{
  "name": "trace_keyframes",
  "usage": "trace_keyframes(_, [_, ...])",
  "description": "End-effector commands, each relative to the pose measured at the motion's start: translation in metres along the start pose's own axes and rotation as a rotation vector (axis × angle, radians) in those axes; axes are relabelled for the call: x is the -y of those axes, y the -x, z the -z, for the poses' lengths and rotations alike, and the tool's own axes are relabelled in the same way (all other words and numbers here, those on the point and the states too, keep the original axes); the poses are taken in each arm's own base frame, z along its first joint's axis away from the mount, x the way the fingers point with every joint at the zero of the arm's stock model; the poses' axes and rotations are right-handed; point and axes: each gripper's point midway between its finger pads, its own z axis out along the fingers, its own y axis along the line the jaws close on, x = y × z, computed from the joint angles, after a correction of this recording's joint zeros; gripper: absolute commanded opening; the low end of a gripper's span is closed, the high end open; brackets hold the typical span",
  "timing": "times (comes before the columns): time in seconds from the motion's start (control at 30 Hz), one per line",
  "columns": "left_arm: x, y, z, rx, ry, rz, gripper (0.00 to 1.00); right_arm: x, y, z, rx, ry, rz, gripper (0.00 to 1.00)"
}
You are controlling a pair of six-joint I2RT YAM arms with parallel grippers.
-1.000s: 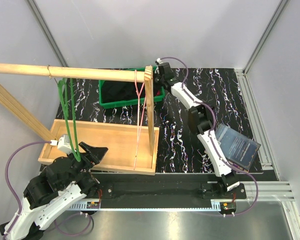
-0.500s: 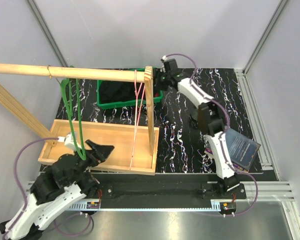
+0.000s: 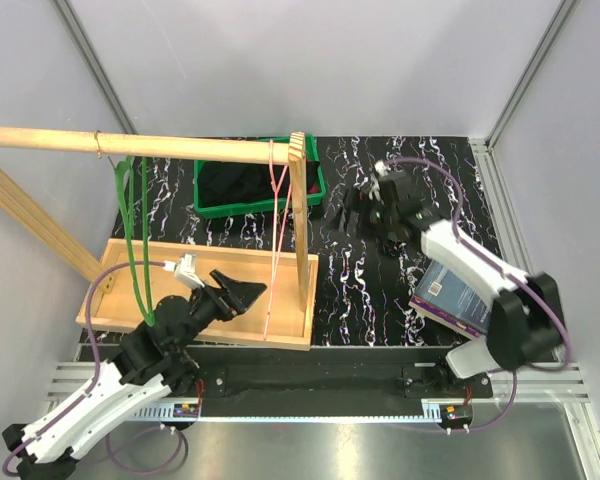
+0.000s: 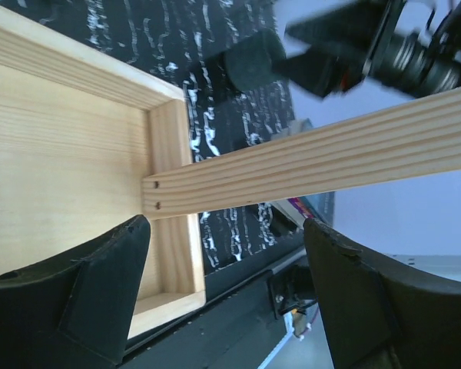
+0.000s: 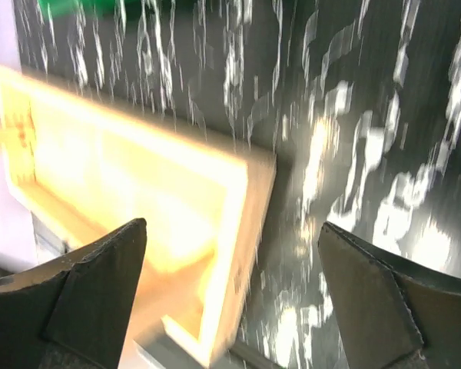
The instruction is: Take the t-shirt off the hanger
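A dark t-shirt [image 3: 248, 183] lies bunched in the green bin [image 3: 318, 176] at the back. A green hanger [image 3: 132, 235] and a pink hanger [image 3: 277, 215] hang bare from the wooden rail [image 3: 130, 145]. My left gripper [image 3: 242, 292] is open and empty over the wooden tray [image 3: 220, 268], right of the green hanger. In the left wrist view, the left gripper [image 4: 223, 307] frames the tray's corner [image 4: 173, 231] and the upright post [image 4: 315, 157]. My right gripper [image 3: 342, 218] is open and empty above the marbled table, right of the post. In the blurred right wrist view, it [image 5: 230, 307] faces the tray [image 5: 138, 192].
The rack's upright post [image 3: 300, 220] stands at the tray's right end, between the two grippers. A slanted wooden brace [image 3: 30, 220] runs at the left. A blue book [image 3: 458, 297] lies at the right under the right arm. Grey walls close in the back and sides.
The right arm has pulled back from the rail's end by the bin toward the middle of the table. The left gripper has moved forward and right over the tray, off the green hanger.
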Motion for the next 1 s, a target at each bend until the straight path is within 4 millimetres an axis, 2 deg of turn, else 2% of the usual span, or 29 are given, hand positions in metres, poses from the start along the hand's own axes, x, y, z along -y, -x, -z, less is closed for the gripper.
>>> trace_keyframes(0.0, [0.031, -0.006, -0.009, 0.001, -0.203, 0.088, 0.85, -0.03, -0.038, 0.055, 0.055, 0.131, 0.05, 1.0])
trace_keyframes(0.03, [0.033, -0.01, -0.008, -0.011, -0.231, 0.098, 0.85, -0.016, -0.06, 0.057, 0.031, 0.116, 0.039, 1.0])
trace_keyframes(0.07, [0.026, -0.016, -0.011, -0.02, -0.234, 0.127, 0.85, -0.024, -0.06, 0.08, 0.086, 0.168, 0.04, 1.0])
trace_keyframes(0.1, [0.027, -0.016, -0.01, -0.015, -0.253, 0.145, 0.86, -0.01, -0.076, 0.082, 0.08, 0.157, 0.029, 1.0])
trace_keyframes(0.13, [0.022, -0.022, -0.011, -0.024, -0.257, 0.153, 0.86, -0.008, -0.081, 0.089, 0.102, 0.173, 0.009, 1.0])
trace_keyframes(0.17, [0.019, -0.022, -0.011, -0.022, -0.254, 0.175, 0.86, -0.017, -0.078, 0.111, 0.178, 0.244, 0.018, 1.0])
trace_keyframes(0.2, [0.021, -0.021, -0.008, -0.013, -0.272, 0.195, 0.86, -0.009, -0.092, 0.107, 0.192, 0.285, 0.011, 1.0])
trace_keyframes(0.23, [0.015, -0.025, -0.009, -0.021, -0.269, 0.225, 0.86, -0.007, -0.097, 0.112, 0.212, 0.305, -0.042, 1.0])
trace_keyframes(0.27, [0.013, -0.028, -0.01, -0.025, -0.272, 0.237, 0.86, -0.01, -0.096, 0.129, 0.279, 0.359, -0.055, 1.0])
trace_keyframes(0.3, [0.018, -0.024, -0.005, -0.009, -0.315, 0.255, 0.86, 0.01, -0.11, 0.119, 0.281, 0.329, -0.099, 1.0])
trace_keyframes(0.33, [0.013, -0.029, -0.007, -0.021, -0.311, 0.276, 0.86, 0.015, -0.115, 0.12, 0.286, 0.336, -0.161, 1.0])
trace_keyframes(0.37, [0.016, -0.027, -0.005, -0.018, -0.329, 0.287, 0.86, 0.013, -0.119, 0.13, 0.316, 0.386, -0.166, 1.0])
trace_keyframes(0.4, [0.011, -0.032, -0.007, -0.021, -0.336, 0.293, 0.86, 0.027, -0.135, 0.12, 0.283, 0.365, -0.193, 1.0])
trace_keyframes(0.47, [0.003, -0.042, -0.009, -0.054, -0.32, 0.299, 0.86, 0.025, -0.143, 0.128, 0.284, 0.439, -0.27, 1.0])
trace_keyframes(0.5, [-0.001, -0.046, -0.011, -0.068, -0.302, 0.291, 0.86, 0.035, -0.154, 0.119, 0.26, 0.431, -0.31, 1.0])
trace_keyframes(0.53, [-0.003, -0.051, -0.011, -0.089, -0.295, 0.278, 0.86, 0.034, -0.157, 0.118, 0.244, 0.452, -0.36, 1.0])
trace_keyframes(0.6, [-0.01, -0.056, -0.014, -0.101, -0.274, 0.269, 0.86, 0.046, -0.169, 0.102, 0.179, 0.394, -0.403, 1.0])
trace_keyframes(0.67, [-0.018, -0.066, -0.016, -0.134, -0.261, 0.269, 0.86, 0.059, -0.183, 0.086, 0.136, 0.347, -0.419, 1.0])
trace_keyframes(0.73, [-0.03, -0.077, -0.02, -0.158, -0.237, 0.288, 0.86, 0.072, -0.19, 0.08, 0.119, 0.286, -0.406, 1.0])
trace_keyframes(0.97, [-0.04, -0.084, -0.021, -0.173, -0.209, 0.251, 0.88, 0.051, -0.189, 0.095, 0.131, 0.414, -0.283, 1.0])
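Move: The black t-shirt lies in the green bin, about 18 cm ahead of the right hand, 24 cm to its left and 14 cm lower. The mug stands roughly 5 cm farther out than that hand and 17 cm to its right; the rack post's foot is some 16 cm back and 8 cm left, both on the table. From the left hand the t-shirt is about 36 cm ahead, 3 cm left and 16 cm down. The right hand, empty and wide open, heads away from the green bin towards the near table edge, fast at first, nearly 20 cm back and about 5 cm to its right, sinking some 5 cm in the later part while it rolls left side up. The left hand, also open and empty, eases a few centimetres right, down and back, rolling left side down. ##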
